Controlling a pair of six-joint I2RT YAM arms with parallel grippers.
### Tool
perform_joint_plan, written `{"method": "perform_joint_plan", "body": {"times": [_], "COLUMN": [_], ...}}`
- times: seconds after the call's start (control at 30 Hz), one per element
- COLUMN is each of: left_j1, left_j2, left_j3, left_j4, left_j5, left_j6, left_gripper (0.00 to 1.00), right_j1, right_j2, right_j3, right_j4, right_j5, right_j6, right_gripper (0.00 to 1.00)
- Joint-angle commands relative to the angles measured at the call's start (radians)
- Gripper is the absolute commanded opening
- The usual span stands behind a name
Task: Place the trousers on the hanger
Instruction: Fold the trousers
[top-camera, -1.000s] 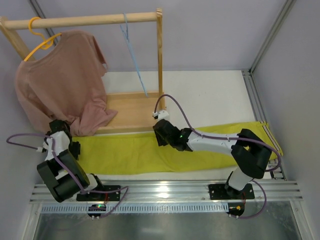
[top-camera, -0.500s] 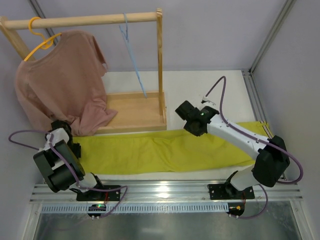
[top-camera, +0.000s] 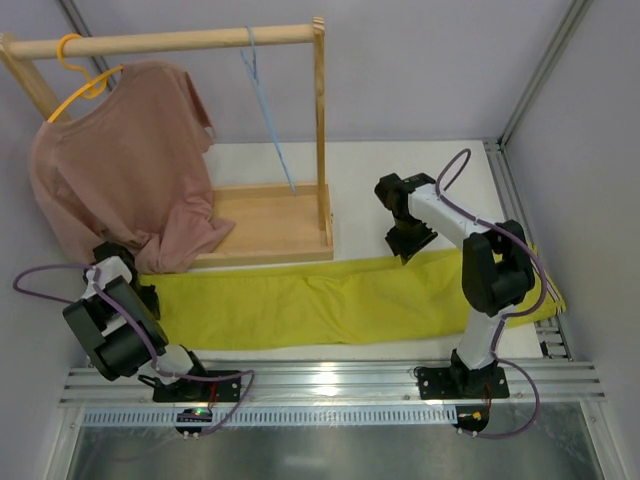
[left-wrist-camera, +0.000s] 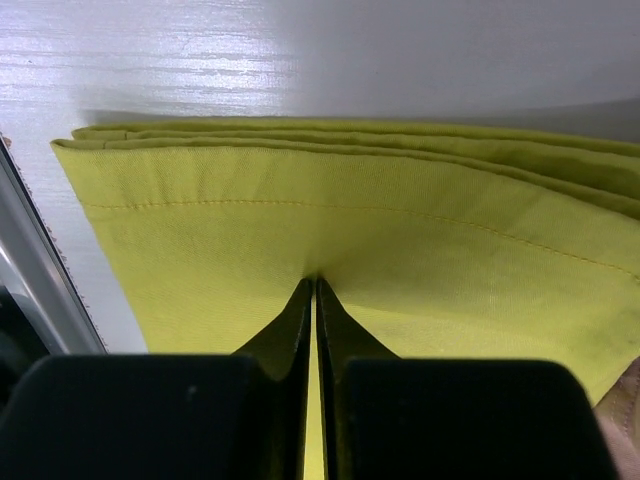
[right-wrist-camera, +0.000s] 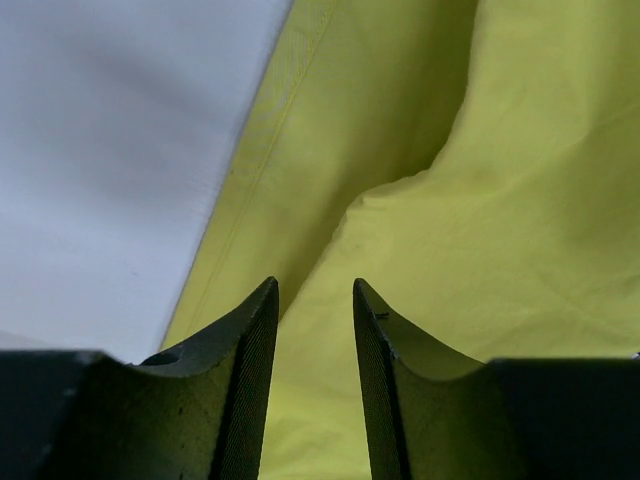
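Observation:
The yellow-green trousers (top-camera: 320, 300) lie stretched flat across the table in front of both arm bases. My left gripper (top-camera: 150, 297) is at their left end. The left wrist view has my left gripper (left-wrist-camera: 316, 282) shut on the trousers (left-wrist-camera: 350, 220), the cloth puckering at the tips. My right gripper (top-camera: 410, 240) hovers over the trousers' far edge on the right. Seen from its wrist, my right gripper (right-wrist-camera: 314, 290) is open with nothing between the fingers, above the trousers (right-wrist-camera: 500, 200). The light-blue hanger (top-camera: 268, 120) hangs from the wooden rod, apart from both grippers.
A wooden rack has a rod (top-camera: 170, 42), an upright post (top-camera: 320, 130) and a base tray (top-camera: 270, 225) behind the trousers. A dusty-pink T-shirt (top-camera: 120, 170) hangs on a yellow hanger (top-camera: 80, 75) at the left. A metal rail (top-camera: 330, 385) runs along the near edge.
My right arm has swung from the middle of the trousers back and to the right, to their far edge. My left gripper has shut on the trousers' left end.

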Motion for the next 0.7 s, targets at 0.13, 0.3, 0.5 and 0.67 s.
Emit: {"method": "perform_joint_plan", "body": {"times": [0.13, 0.3, 0.5, 0.67], "left_j1": [0.038, 0.04, 0.04, 0.04], "left_j2": [0.04, 0.022, 0.019, 0.021], "left_j3": [0.0, 0.002, -0.003, -0.004], "left_j4": [0.044, 0.041, 0.041, 0.041], "left_j5": [-0.044, -0.054, -0.054, -0.053], "left_j6": [0.021, 0.024, 0.024, 0.026], "left_gripper": [0.01, 0.01, 0.0, 0.0], "right_j1": [-0.009, -0.014, -0.014, -0.018], "right_j2": [0.083, 0.106, 0.139, 0.154], "right_j3": [0.057, 0.025, -0.009, -0.02], "right_j4": [-0.058, -0.061, -0.074, -0.021], "right_j5": [-0.09, -0.109, -0.106, -0.09], "right_j6": [0.055, 0.061, 0.076, 0.062], "right_gripper": [0.39, 0.39, 0.35, 0.36]}}
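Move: The stretch of trousers that the right hand is sinking to lies about 7 cm below it, some 3 cm back and 1 cm left; their far edge there is about 3 cm ahead of the hand. The foot of the rack's upright post is roughly 16 cm to its left and 1 cm ahead, the striped end of the trousers some 30 cm right and 4 cm back. From the left hand, that stretch lies about 54 cm right and 6 cm ahead. The trousers' cloth, just inside the far edge, is what the right hand comes down towards: it sinks about 5 cm, first nearly straight, then also drawing back some 3 cm from that edge while the fingertips swing about 10 degrees back towards the base. Its fingers stay part open, and contact can't be made out. The left hand stays put, shut fingers still pinching the cloth by the trousers' left end. ##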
